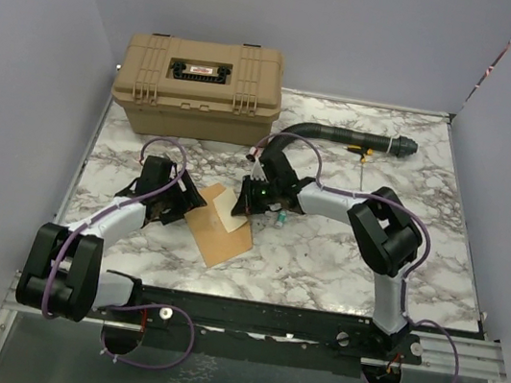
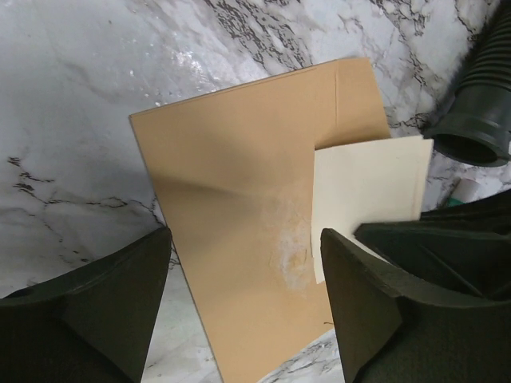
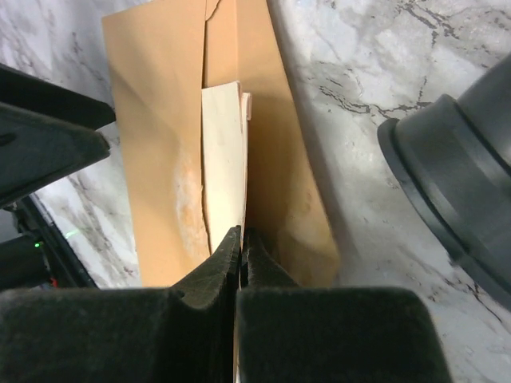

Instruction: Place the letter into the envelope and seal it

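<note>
The orange-tan envelope (image 1: 221, 237) (image 2: 231, 199) (image 3: 152, 144) lies flat on the marble table. A cream folded letter (image 1: 224, 204) (image 2: 367, 191) (image 3: 223, 159) lies slanted over the envelope's far part. My right gripper (image 1: 246, 202) (image 3: 240, 235) is shut on the letter's near edge. My left gripper (image 1: 190, 203) (image 2: 246, 239) hovers open just above the envelope, its fingers to either side of the envelope's middle and holding nothing. In the left wrist view the right gripper's dark fingers (image 2: 447, 239) sit close beside the left gripper's right finger.
A tan toolbox (image 1: 199, 85) stands at the back left. A black corrugated hose (image 1: 343, 132) (image 2: 479, 120) (image 3: 455, 183) curves along the back right, its open end near the right gripper. Grey walls enclose the table.
</note>
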Available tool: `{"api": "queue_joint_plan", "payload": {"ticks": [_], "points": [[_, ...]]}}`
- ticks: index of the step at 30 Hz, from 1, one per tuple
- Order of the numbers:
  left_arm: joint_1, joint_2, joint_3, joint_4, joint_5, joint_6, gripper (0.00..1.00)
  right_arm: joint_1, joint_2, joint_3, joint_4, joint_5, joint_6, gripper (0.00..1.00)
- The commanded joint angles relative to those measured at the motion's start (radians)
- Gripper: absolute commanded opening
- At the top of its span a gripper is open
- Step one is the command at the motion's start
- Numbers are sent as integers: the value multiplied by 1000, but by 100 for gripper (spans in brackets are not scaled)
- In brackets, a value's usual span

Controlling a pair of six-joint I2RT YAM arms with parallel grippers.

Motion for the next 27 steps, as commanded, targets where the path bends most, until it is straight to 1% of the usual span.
{"api": "queue_joint_plan", "payload": {"ticks": [1, 7, 11, 14, 15, 16, 18, 20, 23, 27], "points": [[-1, 35, -83, -145, 82, -23, 78, 43, 60, 34, -23, 74, -41, 0], [0, 29, -99, -139, 90, -52, 77, 66, 72, 25, -9, 66, 9, 0], [0, 16, -111, -131, 96, -68, 77, 73, 69, 27, 20, 10, 78, 0], [0, -1, -109, -136, 81, -78, 79, 75, 51, 42, -11, 20, 104, 1], [0, -8, -107, -140, 71, -81, 79, 75, 33, 37, -24, 43, 104, 6], [-1, -17, -104, -146, 61, -83, 80, 75, 14, 35, -50, 73, 102, 13], [0, -36, -98, -152, 43, -69, 81, 75, -22, 30, -92, 149, 95, 32], [-1, -48, -90, -161, 24, -53, 81, 75, -54, 21, -108, 186, 76, 41], [-1, -52, -82, -168, 10, -42, 82, 76, -85, 17, -127, 216, 65, 48], [0, -47, -74, -170, 11, -42, 82, 76, -101, 29, -146, 241, 51, 49]]}}
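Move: The right hand pinches the folded letter, its inner edge already at the mouth of the envelope. The envelope's middle lies about 4 cm back and 5 cm left of this hand, 2 cm below it. From the same hand the black hose's near end is roughly 6 cm ahead and 3 cm right, the glue stick some 12 cm right and level. From the open left hand the envelope's middle is about 6 cm right, 1 cm back. Still pinching the folded letter, the right hand slides it back and to the left, about 3 cm and slightly down, deeper into the envelope's mouth. Then its fingers open about halfway, let go of the letter and rise some 3 cm, easing forward and right. The left hand stays open and low at the envelope's long closed edge, drifting back about 1.5 cm. ##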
